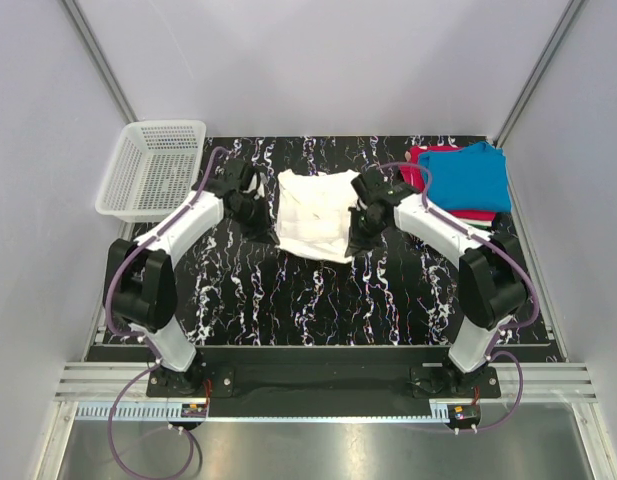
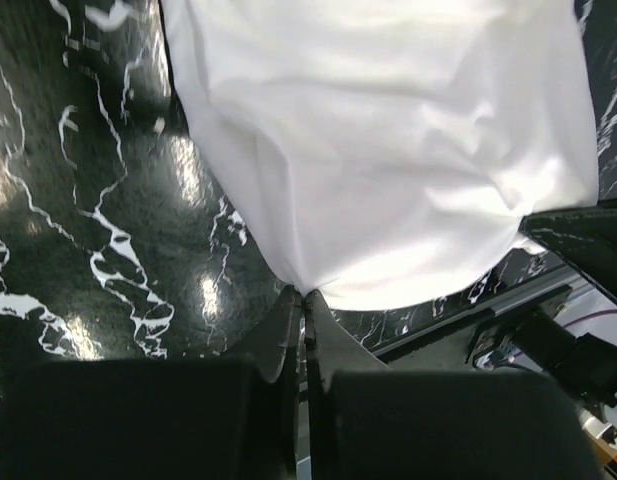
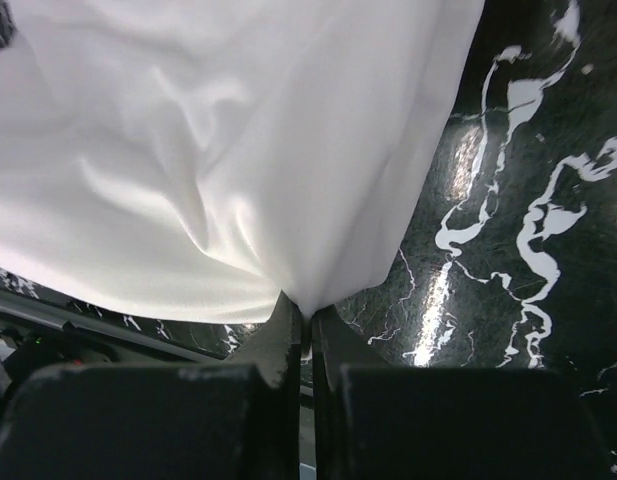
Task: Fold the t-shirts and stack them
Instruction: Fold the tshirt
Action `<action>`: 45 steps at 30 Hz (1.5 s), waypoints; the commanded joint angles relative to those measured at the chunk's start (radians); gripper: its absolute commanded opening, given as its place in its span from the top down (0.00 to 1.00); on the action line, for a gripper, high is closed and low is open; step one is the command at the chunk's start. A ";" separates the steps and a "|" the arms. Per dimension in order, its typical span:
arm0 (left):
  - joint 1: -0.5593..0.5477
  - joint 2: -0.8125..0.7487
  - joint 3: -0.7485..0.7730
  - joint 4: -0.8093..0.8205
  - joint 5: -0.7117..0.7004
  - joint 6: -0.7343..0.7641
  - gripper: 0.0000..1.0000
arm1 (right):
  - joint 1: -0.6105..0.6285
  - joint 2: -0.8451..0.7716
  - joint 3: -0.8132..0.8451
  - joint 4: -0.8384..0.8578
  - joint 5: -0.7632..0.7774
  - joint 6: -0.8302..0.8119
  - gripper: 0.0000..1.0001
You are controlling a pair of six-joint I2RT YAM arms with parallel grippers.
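Observation:
A white t-shirt [image 1: 313,212] hangs stretched between my two grippers over the middle of the dark marble table. On its left edge my left gripper [image 1: 259,207] is shut, pinching a corner of the white cloth [image 2: 388,150] at the fingertips [image 2: 304,297]. My right gripper [image 1: 360,212] is shut on the opposite corner, where the white cloth [image 3: 218,140] gathers into the fingertips [image 3: 308,310]. A folded blue t-shirt [image 1: 470,177] lies on a red one [image 1: 420,160] at the back right.
A white plastic mesh basket [image 1: 153,168] stands at the back left corner, partly off the marble table [image 1: 288,295]. Metal frame posts rise at both back corners. The table's front rail [image 1: 318,380] runs between the arm bases.

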 commanded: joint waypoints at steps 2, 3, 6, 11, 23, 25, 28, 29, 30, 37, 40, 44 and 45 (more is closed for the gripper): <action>0.010 0.080 0.179 -0.043 -0.034 -0.001 1.00 | -0.056 -0.008 0.197 -0.085 0.051 -0.086 1.00; 0.008 0.113 0.236 -0.053 -0.040 0.000 1.00 | -0.062 0.009 0.243 -0.097 0.052 -0.095 1.00; 0.010 0.169 0.352 -0.085 -0.070 0.011 1.00 | -0.096 0.053 0.326 -0.114 0.048 -0.118 1.00; 0.010 0.319 0.544 -0.151 -0.092 0.017 1.00 | -0.133 0.144 0.461 -0.140 0.034 -0.162 1.00; 0.013 0.540 0.858 -0.185 -0.121 -0.023 1.00 | -0.202 0.401 0.734 -0.152 -0.038 -0.222 1.00; 0.013 0.552 0.876 -0.186 -0.138 -0.026 1.00 | -0.212 0.424 0.765 -0.155 -0.038 -0.230 1.00; 0.013 0.591 0.928 -0.185 -0.152 -0.043 1.00 | -0.222 0.460 0.809 -0.155 -0.038 -0.233 1.00; 0.011 0.601 0.950 -0.179 -0.154 -0.049 1.00 | -0.228 0.479 0.829 -0.154 -0.043 -0.233 1.00; 0.008 0.624 0.960 -0.169 -0.158 -0.055 1.00 | -0.231 0.490 0.840 -0.154 -0.043 -0.233 1.00; -0.004 0.710 1.071 -0.131 -0.202 -0.080 1.00 | -0.240 0.590 0.932 -0.148 -0.074 -0.233 1.00; -0.004 0.729 1.063 -0.093 -0.229 -0.080 1.00 | -0.240 0.639 0.973 -0.136 -0.077 -0.238 1.00; -0.004 0.761 1.071 -0.067 -0.241 -0.081 1.00 | -0.243 0.717 1.048 -0.129 -0.077 -0.238 1.00; -0.004 0.766 1.071 -0.060 -0.246 -0.080 1.00 | -0.243 0.728 1.064 -0.128 -0.078 -0.238 1.00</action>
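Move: My two hands hold the near hem of the white t-shirt, its far end being where the hem goes. From my left hand that end lies about 30 cm ahead, 9 to the right and 10 below. From my right hand it lies about 33 ahead, 5 to the left and 7 below. The basket stands some 27 ahead and 29 left of my left hand, the folded stack about 28 ahead and 26 right of my right. Still pinching the hem at both sides, I carry it forward over the shirt towards its far end, some 21 cm with each hand, drifting slightly right. My right hand first arcs up nearly 8 cm and comes back down, while my left makes a lower hump of under 3 cm and then sinks. The fingertips tilt forward about 10 degrees and stay shut. ##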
